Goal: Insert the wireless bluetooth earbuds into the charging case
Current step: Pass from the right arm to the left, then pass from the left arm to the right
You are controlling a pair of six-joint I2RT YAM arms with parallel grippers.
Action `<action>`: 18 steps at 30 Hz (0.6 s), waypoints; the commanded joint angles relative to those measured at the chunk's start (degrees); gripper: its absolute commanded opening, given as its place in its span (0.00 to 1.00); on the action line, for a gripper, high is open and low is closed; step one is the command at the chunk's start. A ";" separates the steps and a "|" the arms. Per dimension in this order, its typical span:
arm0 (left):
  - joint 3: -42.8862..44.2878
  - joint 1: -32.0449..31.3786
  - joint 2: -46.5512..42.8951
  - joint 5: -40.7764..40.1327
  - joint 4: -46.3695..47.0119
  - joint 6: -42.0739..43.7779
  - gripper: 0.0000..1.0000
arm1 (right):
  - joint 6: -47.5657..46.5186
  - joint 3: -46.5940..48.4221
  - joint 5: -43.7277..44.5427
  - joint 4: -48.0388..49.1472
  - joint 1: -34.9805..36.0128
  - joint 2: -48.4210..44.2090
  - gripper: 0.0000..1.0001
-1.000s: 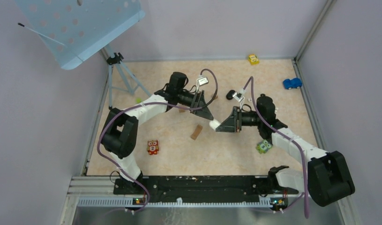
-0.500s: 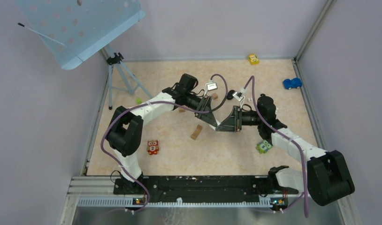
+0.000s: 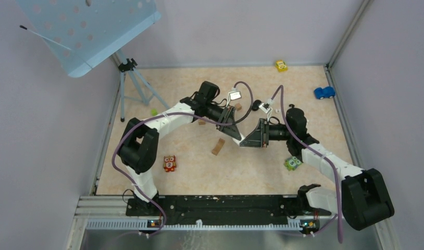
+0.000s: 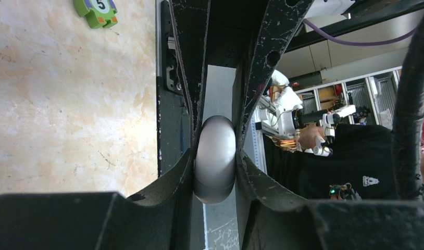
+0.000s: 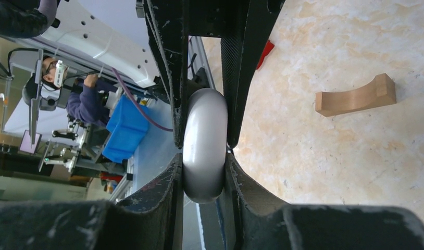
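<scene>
The white rounded charging case (image 4: 215,156) hangs above the floor mid-table, lid closed, pinched from both ends. My left gripper (image 3: 240,138) comes in from the left and is shut on one end of the case. From the right, my right gripper (image 3: 245,140) is shut on the other end (image 5: 203,148). In each wrist view the case fills the gap between my own fingers, and the other arm's black fingers clamp it beyond. I cannot make out the earbuds for certain. A small black rounded thing (image 3: 256,104) lies behind the right wrist.
A tan wooden block (image 3: 218,147) lies just left of the grippers, and a curved wooden piece (image 5: 356,96) is on the floor nearby. An owl tile (image 3: 170,163), a green number tile (image 3: 292,163), a blue car (image 3: 324,92), a yellow car (image 3: 281,65) and a tripod (image 3: 134,78) stand around.
My left arm has swung right to the case held by the right gripper, and its jaws have closed onto it. The right arm has stayed still.
</scene>
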 commanded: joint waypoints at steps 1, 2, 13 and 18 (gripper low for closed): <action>-0.21 0.20 -1.56 2.47 2.97 -1.34 0.00 | -0.59 -0.60 1.04 2.80 -0.25 -0.29 0.02; -0.08 0.34 -1.29 2.45 2.94 -1.40 0.00 | -0.69 -0.47 1.56 2.31 -0.26 -0.11 0.18; -4.51 5.53 -4.39 -0.66 20.10 -17.87 0.00 | 0.54 3.27 15.28 -4.82 -0.32 -3.56 0.85; -10.33 5.89 -7.64 -9.38 43.69 -37.89 0.00 | 16.95 -2.71 17.20 17.48 -0.07 -5.63 0.86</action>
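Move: The charging case is pinched between both hands: its middle lies about 2 cm right and 1 cm back of the left hand, and about 3 cm left of the right hand, level with it fore and aft. On the table, roughly 18 cm below the left hand, the arched block lies some 6 cm ahead and 6 cm to its left, a wooden cube about 18 cm ahead and 13 cm left. The green toy is some 20 cm right of the right hand, level with it. Forward with the charging case goes the left hand, about 4.5 cm and a little left, keeping its pinch and turning some 10 degrees counter-clockwise. The right fingers spread wide and let go of their end; that hand dips about 2 cm and comes back up while travelling 3.5 cm forward and turning clockwise. ##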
